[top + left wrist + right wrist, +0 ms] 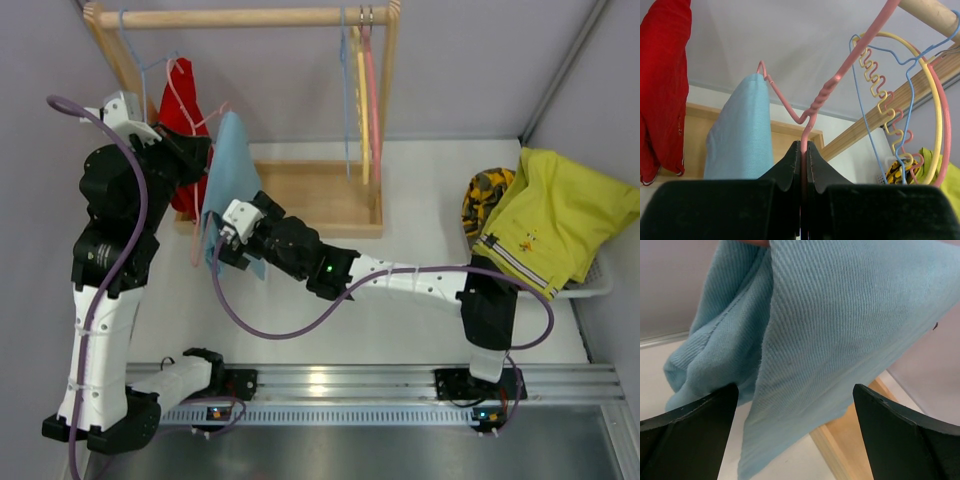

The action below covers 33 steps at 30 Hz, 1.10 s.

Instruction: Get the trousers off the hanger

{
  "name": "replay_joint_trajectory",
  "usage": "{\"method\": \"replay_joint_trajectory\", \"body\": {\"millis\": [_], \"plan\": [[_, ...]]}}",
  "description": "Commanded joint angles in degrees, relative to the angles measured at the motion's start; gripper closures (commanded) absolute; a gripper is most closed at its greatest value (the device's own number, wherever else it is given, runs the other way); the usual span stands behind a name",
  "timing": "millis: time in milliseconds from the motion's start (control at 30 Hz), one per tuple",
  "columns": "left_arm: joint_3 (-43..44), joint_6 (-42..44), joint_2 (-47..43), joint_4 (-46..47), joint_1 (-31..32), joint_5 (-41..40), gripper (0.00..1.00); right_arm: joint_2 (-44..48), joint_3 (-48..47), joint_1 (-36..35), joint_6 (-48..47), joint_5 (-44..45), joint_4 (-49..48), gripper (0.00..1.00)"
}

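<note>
The light blue trousers (pixel 230 175) hang folded over a pink hanger (pixel 215 110) in front of the wooden rack. My left gripper (pixel 198 150) is shut on the hanger's twisted neck (pixel 805 137); the blue trousers (pixel 740 135) hang just right of it. My right gripper (pixel 222 245) is open at the trousers' lower edge. In the right wrist view its jaws (pixel 795 387) stand wide apart with the blue cloth (pixel 815 325) hanging between and above them, not pinched. The red trousers (pixel 180 110) hang at the rack's left end. The yellow-green trousers (pixel 565 215) lie at the right.
The rack's rod (pixel 240 17) carries bare yellow, pink and blue hangers (pixel 365 95) at its right end. The rack's wooden base (pixel 320 195) lies under the right arm. A yellow-and-black patterned cloth (pixel 487 195) lies beside the yellow-green trousers in a white basket (pixel 590 285).
</note>
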State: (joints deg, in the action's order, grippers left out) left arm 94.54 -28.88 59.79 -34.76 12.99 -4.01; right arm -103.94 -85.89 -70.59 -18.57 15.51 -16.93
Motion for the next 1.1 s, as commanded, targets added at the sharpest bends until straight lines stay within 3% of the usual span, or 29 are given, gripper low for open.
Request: {"method": "replay_joint_trajectory", "body": {"millis": [0,300,700,800,967,1000,1067], "plan": [[4.6,-1.4,-1.3,12.5,-0.1,0.8,1.0,-0.7,-3.2,-0.3,-1.6,3.7,-3.5,0.01],[4.3,-1.3,-1.7,12.5,-0.1,0.9,1.0,0.0,1.2,2.1,-5.1,3.8,-7.4,0.01],[3.2,-2.7,-2.1,11.8,-0.1,2.2,1.0,-3.9,-6.3,4.6,-7.4,2.0,-10.8,0.01],[3.1,-2.9,-2.4,11.8,-0.1,2.3,1.0,-2.9,-6.2,5.9,-6.8,2.1,-10.3,0.16],[2.5,-2.8,-2.5,11.7,-0.1,1.9,1.0,-0.1,-5.4,7.7,-4.8,-0.8,-7.5,0.63],[2.2,-2.7,-2.5,11.7,-0.1,1.9,1.0,1.2,-5.2,7.7,-4.8,-1.7,-7.2,0.8],[2.0,-2.6,-2.5,11.6,-0.1,1.9,1.0,2.6,-4.4,7.8,-4.9,-3.8,-6.8,0.92]]}}
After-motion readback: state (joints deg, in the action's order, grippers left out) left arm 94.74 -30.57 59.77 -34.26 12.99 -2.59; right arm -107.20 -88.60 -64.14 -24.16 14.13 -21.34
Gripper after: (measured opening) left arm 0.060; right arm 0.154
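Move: The blue trousers hang right in front of the right hand's open fingers, their middle about 5 cm ahead, 3 cm to its left and 5 cm above. From that hand the pink hanger that carries them is some 5 cm ahead, 8 cm left and 15 cm up; the red trousers are roughly 16 cm ahead and 11 cm left. From the left hand, still gripping that hanger, the blue trousers lie about 10 cm ahead, 4 cm right and 12 cm below. Right hand reaches about 6 cm forward into the blue trousers and pinches them; left keeps hold of the pink hanger. ##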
